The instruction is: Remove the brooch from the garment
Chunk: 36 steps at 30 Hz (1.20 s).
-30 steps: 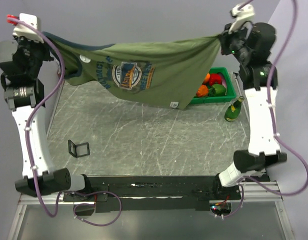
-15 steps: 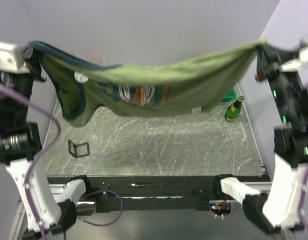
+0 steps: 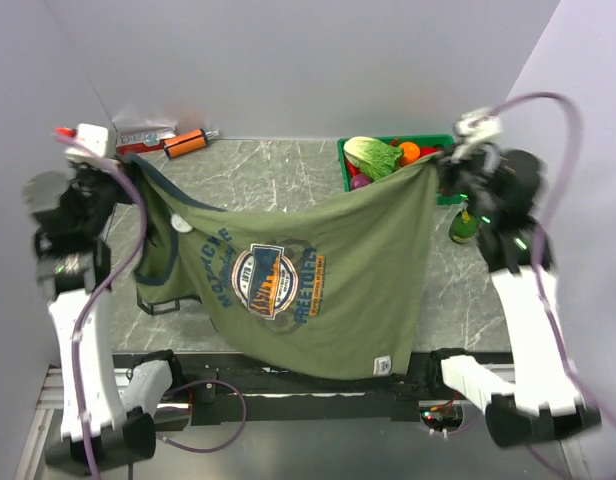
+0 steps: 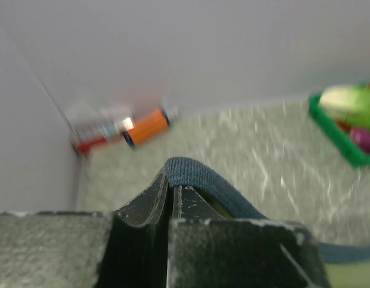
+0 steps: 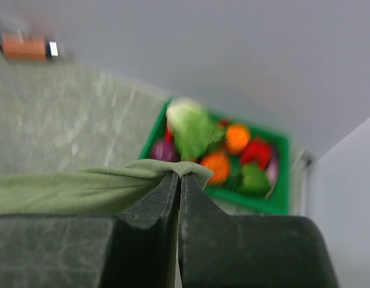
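Note:
The olive-green garment (image 3: pixel 358 270) hangs stretched in the air between both arms, its round chest print (image 3: pixel 273 278) facing the camera and its white hem label (image 3: pixel 382 364) at the bottom. The brooch (image 3: pixel 180 224), a tiny whitish disc, sits near the navy collar at the upper left. My left gripper (image 3: pixel 126 163) is shut on the navy collar trim (image 4: pixel 194 174). My right gripper (image 3: pixel 440 165) is shut on a green corner of the garment (image 5: pixel 143 177).
A green bin (image 3: pixel 346 166) with vegetables stands at the back right. A green bottle (image 3: pixel 463 224) stands by my right arm. An orange tube (image 3: pixel 184 143) and a red-white item (image 3: pixel 143 133) lie at the back left wall. A small black frame (image 3: pixel 158 303) sits partly behind the shirt.
Both arms have swung the shirt from a high, flat, stretched pose down and toward the camera. It now hangs with its front showing, and the hem reaches the table's near edge.

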{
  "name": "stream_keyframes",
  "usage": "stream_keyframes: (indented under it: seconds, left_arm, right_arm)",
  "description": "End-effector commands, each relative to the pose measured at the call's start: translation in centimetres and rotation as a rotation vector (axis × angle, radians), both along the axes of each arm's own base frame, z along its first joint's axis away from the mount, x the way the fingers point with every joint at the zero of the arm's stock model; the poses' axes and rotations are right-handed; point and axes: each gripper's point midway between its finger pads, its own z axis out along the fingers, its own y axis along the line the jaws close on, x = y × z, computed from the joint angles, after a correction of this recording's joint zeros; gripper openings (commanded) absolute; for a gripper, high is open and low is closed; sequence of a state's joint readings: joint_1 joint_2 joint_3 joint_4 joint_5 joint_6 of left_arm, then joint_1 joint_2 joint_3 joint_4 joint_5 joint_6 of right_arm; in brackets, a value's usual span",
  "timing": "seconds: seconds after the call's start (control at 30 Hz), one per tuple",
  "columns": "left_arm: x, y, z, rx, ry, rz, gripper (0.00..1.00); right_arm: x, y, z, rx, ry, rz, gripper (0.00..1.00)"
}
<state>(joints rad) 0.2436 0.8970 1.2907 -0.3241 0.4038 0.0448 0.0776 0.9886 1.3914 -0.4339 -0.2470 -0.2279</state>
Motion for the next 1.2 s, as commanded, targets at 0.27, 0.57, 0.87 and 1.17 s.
stream_keyframes:
  seconds: [0.27,0.57,0.87,1.17]
  left_arm:
    - [12.8,1.0,-18.3,-0.155,0.424,-0.122,0.03]
    - [20.0,3.3,-23.2,-0.181,0.548,-0.085,0.25]
    - [22.8,5.6,-19.8,-0.110,0.471,0.018,0.65]
    - [6.1,6.1,-24.1,0.090,0.801,-0.070,0.69]
  right_arm:
    - [17.3,0.0,-17.9,-0.078,0.397,-0.047,0.00]
    - [24.7,0.2,-20.4,-0.141,0.408,-0.123,0.36]
    - [23.7,0.7,-15.4,-0.146,0.312,-0.132,0.61]
    - [11.2,5.0,-21.2,-0.257,0.509,0.216,0.63]
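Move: Ahead and below lie the table spots for the garment's two held top corners: about 18 cm ahead of the left hand and 24 cm ahead of the right, both roughly 38 cm down. The brooch hangs some 9 cm right, 4 cm back and 7 cm below the left hand. The orange tube lies 36 cm ahead of that hand, 2 cm left. Straight ahead of the right hand by 28 cm is the vegetable tray; the green bottle is 12 cm ahead, 13 cm right. Swinging down and forward together, both hands carry the garment's pinched top corners to the table, about 26 cm down and over 20 cm out, fingers tipping some 30 to 35 degrees downward. Low over the table the fingers open wide and let go of the cloth; both hands then lift slightly and draw back 6 to 7 cm. ##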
